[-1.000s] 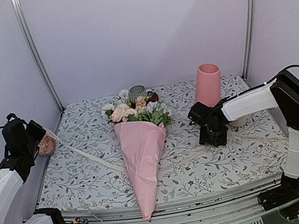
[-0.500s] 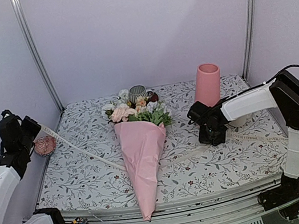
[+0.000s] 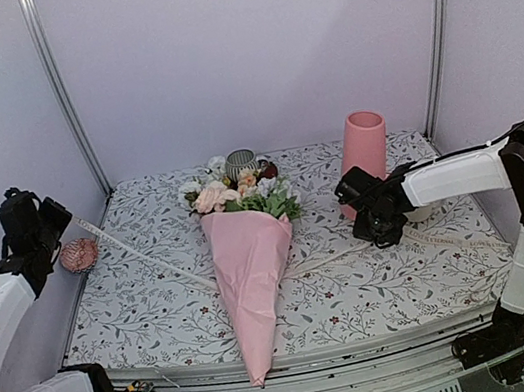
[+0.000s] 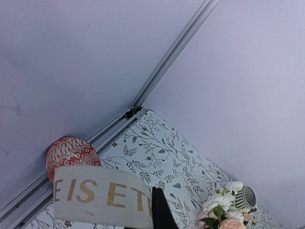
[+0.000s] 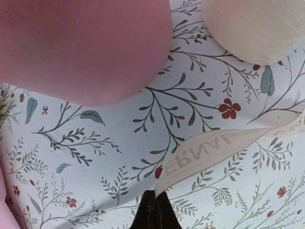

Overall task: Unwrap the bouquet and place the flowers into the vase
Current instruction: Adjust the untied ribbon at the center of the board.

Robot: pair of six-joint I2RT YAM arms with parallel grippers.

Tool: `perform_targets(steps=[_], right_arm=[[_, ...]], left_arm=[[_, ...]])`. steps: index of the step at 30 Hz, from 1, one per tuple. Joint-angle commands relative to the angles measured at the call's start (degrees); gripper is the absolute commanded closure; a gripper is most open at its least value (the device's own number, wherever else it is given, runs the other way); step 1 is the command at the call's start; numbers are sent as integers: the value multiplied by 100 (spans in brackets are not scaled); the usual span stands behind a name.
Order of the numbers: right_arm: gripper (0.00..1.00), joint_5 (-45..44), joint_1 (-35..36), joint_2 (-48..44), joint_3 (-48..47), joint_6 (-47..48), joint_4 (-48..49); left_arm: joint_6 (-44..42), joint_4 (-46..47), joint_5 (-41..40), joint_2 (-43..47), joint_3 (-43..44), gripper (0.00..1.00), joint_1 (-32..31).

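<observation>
The bouquet (image 3: 248, 259) lies in its pale pink paper cone mid-table, with the flowers (image 3: 239, 195) at its far end. The pink vase (image 3: 364, 145) stands upright at the back right. A cream ribbon (image 3: 147, 262) with gold lettering stretches from under the cone to my left gripper (image 3: 55, 220), raised at the table's left edge and shut on it. The left wrist view shows that ribbon (image 4: 95, 195) against my dark finger (image 4: 161, 212). My right gripper (image 3: 382, 231), low in front of the vase, is shut on the ribbon's other end (image 5: 214, 155), pinched at my gripper's tips (image 5: 155, 202).
A red patterned cup (image 3: 79, 254) sits at the left table edge below my left gripper. A striped grey cup (image 3: 241, 161) stands behind the flowers. A cream mug (image 5: 257, 28) is next to the vase base (image 5: 86, 47). Loose ribbon trails right (image 3: 463, 240). Walls enclose three sides.
My right gripper shut on the ribbon and rose a little. My left gripper drew its ribbon end further back and left, pulling it taut.
</observation>
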State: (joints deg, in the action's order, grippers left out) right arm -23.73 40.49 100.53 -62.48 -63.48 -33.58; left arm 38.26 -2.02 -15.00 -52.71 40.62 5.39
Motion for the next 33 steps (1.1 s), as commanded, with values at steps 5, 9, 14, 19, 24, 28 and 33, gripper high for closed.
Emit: perform_targets(steps=[5,9,14,19,24,28,33], right_arm=[[98,-151,97,112,-70,-81,148],[99,-376,109,198,-245,-317,-61],[99,-898,67,-128,-264,-698,-405],[99,-1253,-28,-567,-105,-886,-569],[98,-1357,-66,-744,35,-951,-598],[84,-1354,-76,-726,21,-947,-661],[26,-1439,-75,-840,109,-902,-764]], left_arm=[[30,305,-207,-292,441,100,419],[64,348,-40,-399,374,100,472],[173,440,163,-444,82,100,472],[327,457,122,-394,-221,100,472],[422,603,288,-361,-450,100,471],[521,491,73,-348,-531,84,471],[742,-214,-560,-285,-325,24,471]])
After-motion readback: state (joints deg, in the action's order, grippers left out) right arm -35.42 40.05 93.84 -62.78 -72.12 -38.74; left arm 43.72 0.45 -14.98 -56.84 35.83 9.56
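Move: Each hand holds an end of the taut ribbon that runs beneath the wrapped bouquet. From the right hand, the bouquet's paper cone lies some 28 cm left, 2 cm back and about level in height; the vase stands 12 cm ahead and 2 cm left, the mug 11 cm ahead and 10 cm right. From the left hand, the cone is about 37 cm right, 3 cm back and 25 cm below; the red patterned bowl sits 12 cm ahead, 2 cm left, 23 cm below. Outward first, the left hand draws its ribbon end about 2.5 cm farther left, then sinks some 6 cm. The right hand, after barely shifting, rises about 5 cm and pulls right by nearly as much, away from the bouquet, turning slightly clockwise as its fingers tip forward. Both grippers open at the end, letting go of the ribbon. ##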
